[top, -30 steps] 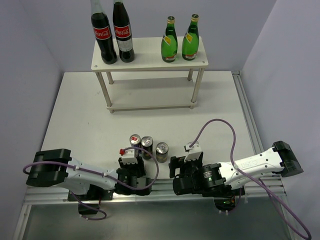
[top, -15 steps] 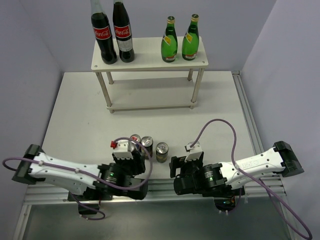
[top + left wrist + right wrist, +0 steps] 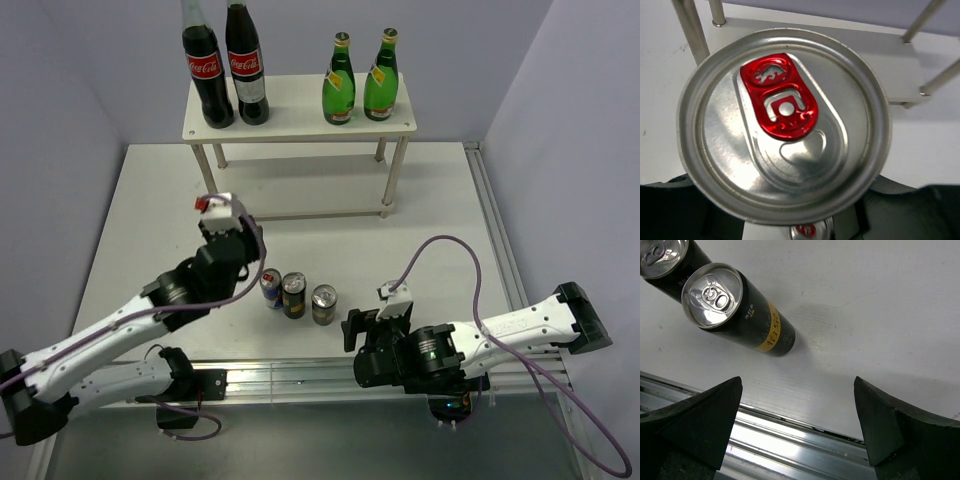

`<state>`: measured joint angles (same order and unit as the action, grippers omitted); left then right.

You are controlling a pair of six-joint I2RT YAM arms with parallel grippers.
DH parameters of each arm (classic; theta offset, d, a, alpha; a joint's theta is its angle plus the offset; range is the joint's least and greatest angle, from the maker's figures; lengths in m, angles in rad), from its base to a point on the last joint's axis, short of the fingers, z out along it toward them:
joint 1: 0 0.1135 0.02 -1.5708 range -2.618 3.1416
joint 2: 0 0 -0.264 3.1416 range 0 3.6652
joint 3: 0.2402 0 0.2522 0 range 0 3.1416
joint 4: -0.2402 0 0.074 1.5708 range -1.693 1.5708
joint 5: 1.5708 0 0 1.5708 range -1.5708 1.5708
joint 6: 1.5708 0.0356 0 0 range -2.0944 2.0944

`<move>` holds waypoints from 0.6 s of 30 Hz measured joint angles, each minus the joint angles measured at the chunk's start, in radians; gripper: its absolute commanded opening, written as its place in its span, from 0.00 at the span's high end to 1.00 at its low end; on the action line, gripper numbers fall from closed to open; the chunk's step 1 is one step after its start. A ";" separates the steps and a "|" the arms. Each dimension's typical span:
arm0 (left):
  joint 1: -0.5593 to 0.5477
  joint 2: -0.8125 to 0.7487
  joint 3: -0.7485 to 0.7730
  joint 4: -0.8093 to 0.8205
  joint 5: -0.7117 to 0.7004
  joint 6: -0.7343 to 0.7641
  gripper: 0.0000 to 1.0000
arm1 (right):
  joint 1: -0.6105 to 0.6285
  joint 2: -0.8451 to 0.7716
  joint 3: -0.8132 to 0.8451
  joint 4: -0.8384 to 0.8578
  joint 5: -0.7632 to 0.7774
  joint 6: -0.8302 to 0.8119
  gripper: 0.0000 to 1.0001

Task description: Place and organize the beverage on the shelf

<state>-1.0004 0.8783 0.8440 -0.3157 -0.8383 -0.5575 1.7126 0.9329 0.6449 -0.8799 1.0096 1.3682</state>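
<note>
My left gripper is shut on a blue-and-silver slim can, whose silver top with a red tab fills the left wrist view. It hangs above the table, short of the white shelf. Two green bottles stand on the shelf's top board. On the table a second blue-and-silver can and two dark gold-banded cans stand in a row. My right gripper is open and empty near the front edge, just right of the nearer dark can.
Two tall cola bottles stand on the left of the shelf's top board. The lower board carries nothing. A metal rail runs along the table's near edge under the right gripper. Grey walls close in both sides.
The left arm has swung up and away from the near edge toward the shelf, carrying its can. The three cans on the table and the right arm have barely moved.
</note>
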 measured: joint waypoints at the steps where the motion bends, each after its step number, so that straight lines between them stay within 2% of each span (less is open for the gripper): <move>1: 0.048 0.037 0.008 0.031 0.033 0.031 1.00 | 0.000 -0.002 0.000 -0.003 0.000 0.000 0.01; 3: 0.131 0.141 0.020 0.109 0.100 0.098 1.00 | 0.000 -0.006 0.000 -0.014 0.003 0.003 0.01; 8: 0.257 0.329 0.021 0.240 0.240 0.185 1.00 | 0.000 -0.023 0.000 -0.043 0.018 0.007 0.01; 18: 0.444 0.543 0.051 0.457 0.330 0.248 1.00 | 0.000 -0.045 0.000 -0.057 0.023 0.018 0.01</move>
<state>-0.5568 1.4212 0.8948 0.1410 -0.5079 -0.3099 1.7126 0.8875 0.6449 -0.9367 1.0325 1.3861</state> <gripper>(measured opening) 0.592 0.993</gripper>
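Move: The red-tab can is already in my left hand. The front left part of the lower shelf lies about 38 cm ahead, 6 cm left and 25 cm below. The shelf's front left post is 32 cm ahead and 15 cm left. Below me by some 22 cm stand the other red-tab can, 2 cm ahead and 3 right, and a dark can, 1 cm back and 9 right. From my right hand that shelf spot is roughly 52 cm ahead, 32 left, 11 below. I carry the red-tab can forward with my left hand, about 15 cm towards the lower shelf, sinking some 8 cm on the way so that it comes down towards the gap under the top board. My fingers keep their hold while the wrist rolls about 10 degrees, left side up, early in the reach, and tips slightly down. ##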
